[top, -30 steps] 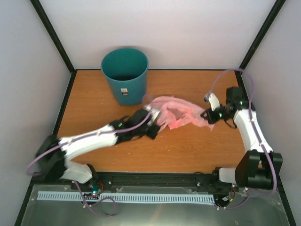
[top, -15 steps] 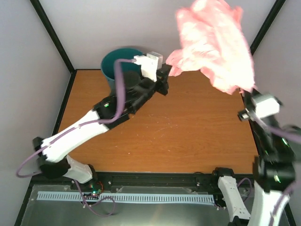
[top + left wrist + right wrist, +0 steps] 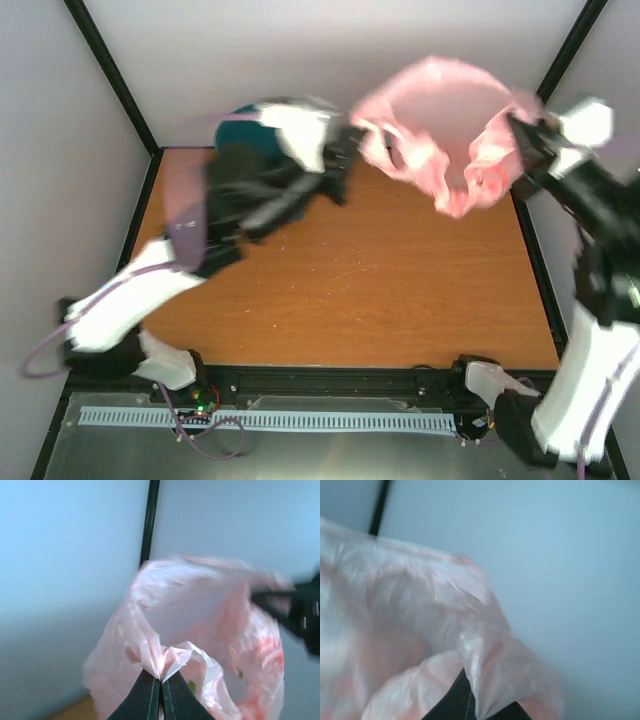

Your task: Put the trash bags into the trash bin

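The pink trash bag (image 3: 440,140) hangs in the air above the table's back right, stretched between both grippers with its mouth spread into a loop. My left gripper (image 3: 356,136) is shut on the bag's left rim; in the left wrist view the jaws (image 3: 161,684) pinch a fold of the trash bag (image 3: 200,615). On the opposite rim my right gripper (image 3: 520,135) is shut, and the trash bag (image 3: 420,630) drapes over its jaws (image 3: 470,700). The teal trash bin (image 3: 228,130) stands at the back left, mostly hidden behind my raised left arm.
The wooden table (image 3: 380,290) lies below, walled by white panels with black corner posts (image 3: 110,70). Both arms are lifted high and close to the top camera, blurred. My right gripper (image 3: 295,607) shows at the right edge of the left wrist view.
A second ago the bag lay on the table between the grippers. Both arms have lifted it; since half a second ago the bunched bag has spread open and moved left and lower.
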Tool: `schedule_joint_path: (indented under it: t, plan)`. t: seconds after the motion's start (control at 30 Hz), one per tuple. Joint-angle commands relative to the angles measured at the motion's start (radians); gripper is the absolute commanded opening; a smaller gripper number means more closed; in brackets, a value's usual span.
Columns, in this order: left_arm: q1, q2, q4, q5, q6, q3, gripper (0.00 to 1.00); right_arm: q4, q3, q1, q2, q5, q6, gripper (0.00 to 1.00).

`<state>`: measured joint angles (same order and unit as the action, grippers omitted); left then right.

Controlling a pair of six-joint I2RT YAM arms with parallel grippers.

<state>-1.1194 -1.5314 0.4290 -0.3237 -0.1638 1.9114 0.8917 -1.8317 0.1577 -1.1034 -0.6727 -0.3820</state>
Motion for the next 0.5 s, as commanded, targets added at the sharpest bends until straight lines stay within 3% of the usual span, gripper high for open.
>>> schedule_joint_path:
  t: [0.0, 0.07, 0.13, 0.17, 0.23, 0.3, 0.37, 0.47]
  plan:
    - [-0.010, 0.195, -0.181, 0.139, 0.083, -0.129, 0.01, -0.096, -0.159, 0.000, 0.180, -0.077, 0.096, 0.03]
    - [-0.009, 0.193, -0.187, 0.049, 0.058, -0.324, 0.01, -0.298, 0.218, 0.000, 0.330, -0.028, 0.104, 0.03]
    - [0.011, 0.096, -0.124, -0.110, -0.013, -0.526, 0.01, -0.367, 0.653, -0.001, 0.375, 0.117, 0.017, 0.03]
    - [0.041, 0.030, -0.078, -0.107, -0.087, -0.614, 0.01, -0.380, 0.800, 0.000, 0.336, 0.221, -0.039, 0.03]
    - [0.109, -0.061, -0.073, 0.029, -0.192, -0.757, 0.00, -0.328, 0.955, 0.003, 0.157, 0.354, -0.148, 0.03]
    - [0.124, -0.068, -0.085, 0.079, -0.188, -0.801, 0.01, -0.211, 0.958, 0.025, 0.018, 0.271, -0.185, 0.03]
    - [0.121, -0.005, -0.024, 0.053, -0.140, -0.695, 0.01, -0.087, 0.840, 0.028, 0.011, 0.137, -0.157, 0.03]
    - [0.115, 0.092, 0.052, 0.016, -0.033, -0.374, 0.01, 0.067, 0.399, 0.027, 0.031, 0.011, -0.057, 0.03]
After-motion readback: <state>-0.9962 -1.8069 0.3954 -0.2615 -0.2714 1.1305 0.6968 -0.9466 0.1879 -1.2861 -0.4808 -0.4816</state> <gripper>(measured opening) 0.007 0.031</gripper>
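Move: The pink trash bag is pinched in both grippers, high above the table and billowing between them. Its middle is about 10 cm to the left gripper's right, 3 cm ahead and some 4 cm below. From the right gripper it is about 10 cm to the left, likewise 3 cm ahead and 4 cm lower. The trash bin's middle is roughly 23 cm ahead of the left gripper, 20 cm to its left and 37 cm below. Keep both grippers shut on the trash bag and shake it. Swing them up and back together a little over 10 cm, the left one also drifting left, then whip them forward and hard down towards the table, ending some 45 cm lower on the left and 38 cm on the right, fingers tipping steeply down. ##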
